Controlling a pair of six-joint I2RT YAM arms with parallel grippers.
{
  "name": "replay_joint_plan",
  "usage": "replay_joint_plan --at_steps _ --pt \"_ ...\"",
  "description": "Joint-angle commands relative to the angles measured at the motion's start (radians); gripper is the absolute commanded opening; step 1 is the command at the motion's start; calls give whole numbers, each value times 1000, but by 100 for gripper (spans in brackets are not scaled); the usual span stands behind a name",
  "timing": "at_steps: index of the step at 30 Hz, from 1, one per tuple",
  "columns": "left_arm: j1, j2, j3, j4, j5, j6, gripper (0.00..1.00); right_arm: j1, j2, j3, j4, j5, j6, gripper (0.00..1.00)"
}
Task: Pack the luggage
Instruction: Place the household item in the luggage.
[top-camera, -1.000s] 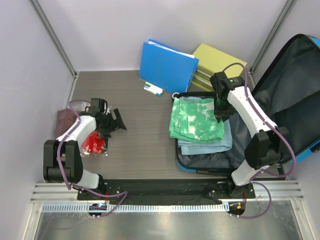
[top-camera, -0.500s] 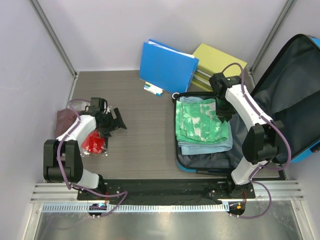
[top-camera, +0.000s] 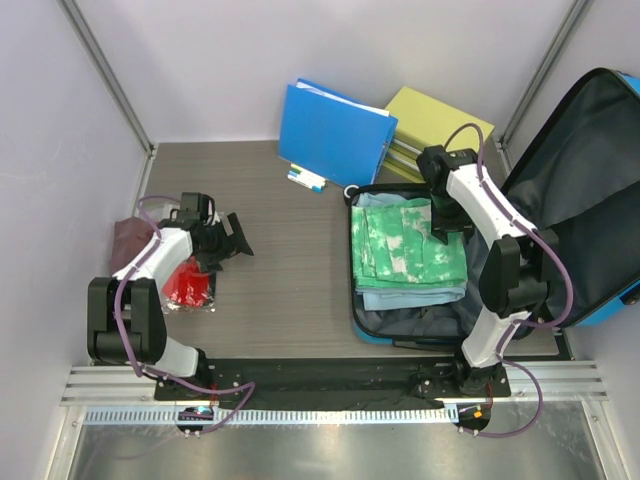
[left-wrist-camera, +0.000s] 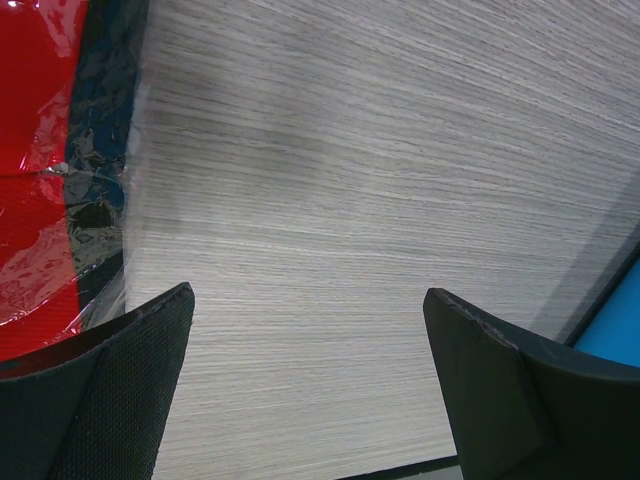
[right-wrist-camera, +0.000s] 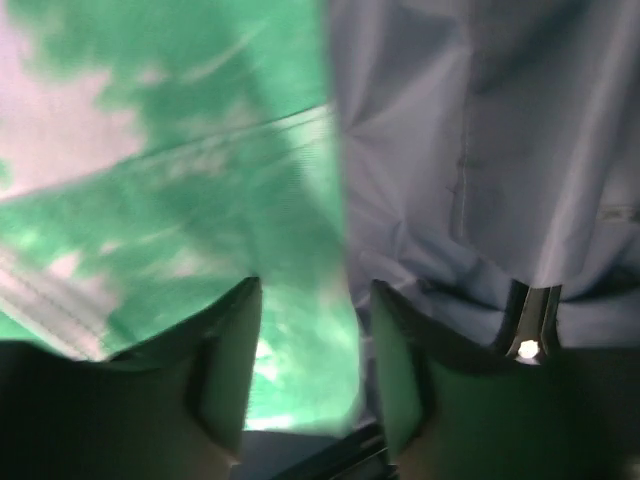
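Observation:
The luggage (top-camera: 590, 200) lies open at the right: a bright-blue shell with its dark-lined lid raised. In its base (top-camera: 375, 330) a green-and-white cloth (top-camera: 405, 245) lies flat on a folded light-blue cloth (top-camera: 400, 297). My right gripper (top-camera: 440, 230) hangs low over the green cloth's right edge. In the right wrist view its fingers (right-wrist-camera: 315, 290) stand apart, open. The green cloth (right-wrist-camera: 180, 170) meets the grey lining (right-wrist-camera: 480, 130) in the gap. My left gripper (top-camera: 235, 243) rests open over bare table beside a red packet (top-camera: 187, 287), nothing between its fingers (left-wrist-camera: 308, 295).
A maroon cloth (top-camera: 128, 240) lies by the left wall behind the red packet (left-wrist-camera: 35, 150). A blue folder (top-camera: 333, 130) and a yellow-green box (top-camera: 435, 120) lean at the back wall, with a few marker pens in front of them. Walls close the table on both sides.
My right gripper has carried the green cloth's right edge to the right, flat over the blue cloth, and its jaws have parted. The left arm has not moved.

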Motion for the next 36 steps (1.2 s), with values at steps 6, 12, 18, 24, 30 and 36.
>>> replay_joint_plan --at_steps 6,12,18,24,30,36 --pt "4 6 41 1 8 12 97 13 0 257 -98 125 42 68" --pt "3 19 50 3 12 12 97 116 -55 210 103 -218 0 68" --pt "3 7 53 0 3 3 97 149 -9 -62 192 -287 143 71" --pt "3 -3 50 -9 -3 11 97 153 48 -339 450 -404 183 71" --pt "3 -34 104 -69 -86 75 99 159 45 -223 392 -389 175 71" --pt "6 -88 171 -150 -306 175 100 172 -4 -2 231 -318 149 71"
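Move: My right hand is at the lifted right edge of the green cloth in the luggage; the cloth's middle lies about 11 cm left, 2 cm back and 6 cm lower, with the light-blue towel right beneath it. The yellow boxes stand some 20 cm ahead and 6 cm left, near hand height. From my left hand the red bag lies about 10 cm left, 4 cm back and 6 cm down. My right hand finishes opening and lets go of the green cloth's edge, then arcs up and forward some 5 cm and left about 11 cm, drawing back as it drops with parted fingers to seemingly bear on the cloth's middle, before easing up about 2 cm. The wrist rolls some 20 degrees, more upright. At the end my open left hand lifts about 3 cm and shifts left beside the red bag. ##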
